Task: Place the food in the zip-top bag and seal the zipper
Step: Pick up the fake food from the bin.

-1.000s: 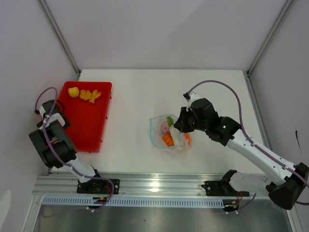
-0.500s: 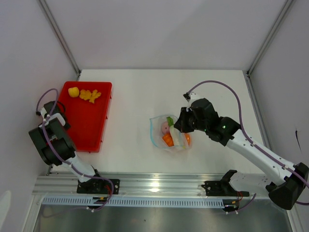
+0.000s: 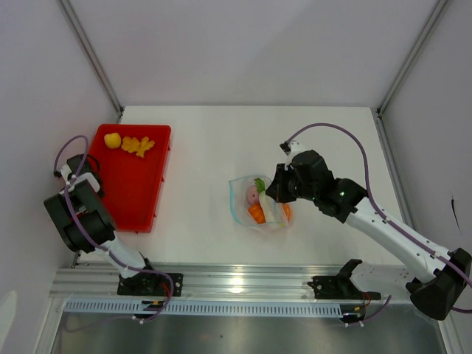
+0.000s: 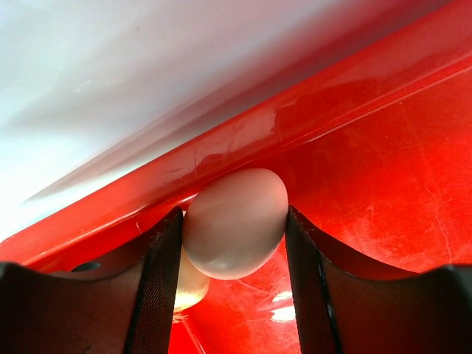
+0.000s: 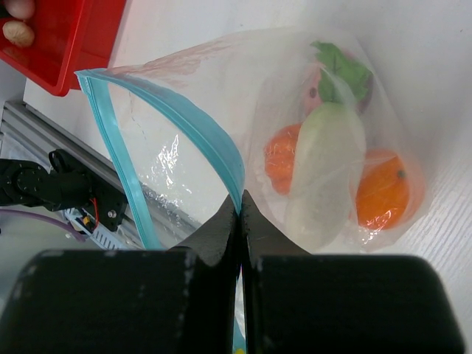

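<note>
A white toy egg (image 4: 236, 221) lies against the red tray's (image 4: 383, 169) rim, and my left gripper (image 4: 233, 218) has its pads touching both of its sides. A pale yellowish piece (image 4: 189, 286) sits just behind the left finger. The clear zip-top bag (image 3: 258, 203) lies mid-table with orange (image 5: 382, 190), white (image 5: 324, 169) and pink, green-leafed food (image 5: 339, 70) inside. Its mouth gapes. My right gripper (image 5: 240, 203) is shut on the blue-teal zipper (image 5: 193, 127) strip. Two yellow food pieces (image 3: 130, 143) rest at the tray's far end.
The red tray (image 3: 133, 188) sits at the table's left side, beside the left wall. A metal rail (image 3: 236, 284) with both arm bases runs along the near edge. The right arm (image 3: 369, 217) stretches diagonally over the table's right half.
My left gripper's fingers have come together onto the egg. The left arm has shifted slightly; the right arm and the bag have stayed put.
</note>
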Controlling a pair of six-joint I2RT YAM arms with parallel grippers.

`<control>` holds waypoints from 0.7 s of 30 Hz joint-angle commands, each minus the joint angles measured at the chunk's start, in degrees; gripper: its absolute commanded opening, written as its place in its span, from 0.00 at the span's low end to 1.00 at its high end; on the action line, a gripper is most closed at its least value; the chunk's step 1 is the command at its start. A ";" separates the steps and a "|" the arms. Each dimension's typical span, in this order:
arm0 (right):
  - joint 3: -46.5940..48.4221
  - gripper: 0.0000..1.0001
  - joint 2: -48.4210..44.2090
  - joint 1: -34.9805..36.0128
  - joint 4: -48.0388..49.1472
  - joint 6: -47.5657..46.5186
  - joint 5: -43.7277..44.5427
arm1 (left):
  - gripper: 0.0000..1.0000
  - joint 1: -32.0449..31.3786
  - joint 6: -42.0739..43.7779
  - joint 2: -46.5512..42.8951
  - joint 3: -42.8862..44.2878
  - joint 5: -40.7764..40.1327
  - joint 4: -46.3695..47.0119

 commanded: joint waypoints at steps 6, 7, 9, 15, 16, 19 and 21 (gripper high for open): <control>-0.50 0.00 -1.12 -0.33 2.32 0.16 -0.57 | 0.01 0.66 -0.66 -4.57 1.75 1.49 -3.03; -0.50 0.00 -1.03 -0.33 2.41 0.42 -0.66 | 0.01 0.57 -1.10 -5.45 1.84 1.92 -3.21; -0.41 0.00 -0.94 -0.33 2.67 0.60 -0.84 | 0.01 0.48 -2.50 -8.42 1.40 3.94 -3.65; -0.41 0.00 -0.68 -0.33 3.47 1.56 -1.10 | 0.01 -5.14 -4.97 -17.57 -1.85 3.78 -2.95; -0.32 0.00 -0.59 -0.24 3.29 1.65 -1.19 | 0.00 -6.80 -5.23 -20.02 -1.77 3.69 -3.12; -0.06 0.00 -0.59 -0.33 2.76 1.57 -0.75 | 0.01 -8.57 -6.37 -26.42 -2.02 8.75 -3.39; 0.38 0.00 -0.59 -0.33 1.98 1.30 -0.05 | 0.01 -8.66 -7.60 -30.92 -3.77 14.47 -1.12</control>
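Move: The left hand already has the pink egg-shaped food pinched, down by the bin's left wall. The bag's open mouth, where it is going, lies some 55 cm to the right, about 3 cm back and 14 cm higher. The other pale food sits roughly 5 cm back, straight behind; the yellow pepper about 21 cm ahead and 3 cm right; the yellow leaf some 19 cm ahead, 13 cm right. From the right hand, the mouth is about 7 cm left, level fore and aft, and 3 cm lower. Upwards, barely at first and then quickly, the left hand lifts the pink food about 12 cm off the bin floor, swinging right towards the bag and somewhat forward as it climbs, away from the left wall. Its fingers keep their grip while the wrist tips up some 20 degrees and turns a little clockwise; the right hand stays put, still pinching the bag's rim. ##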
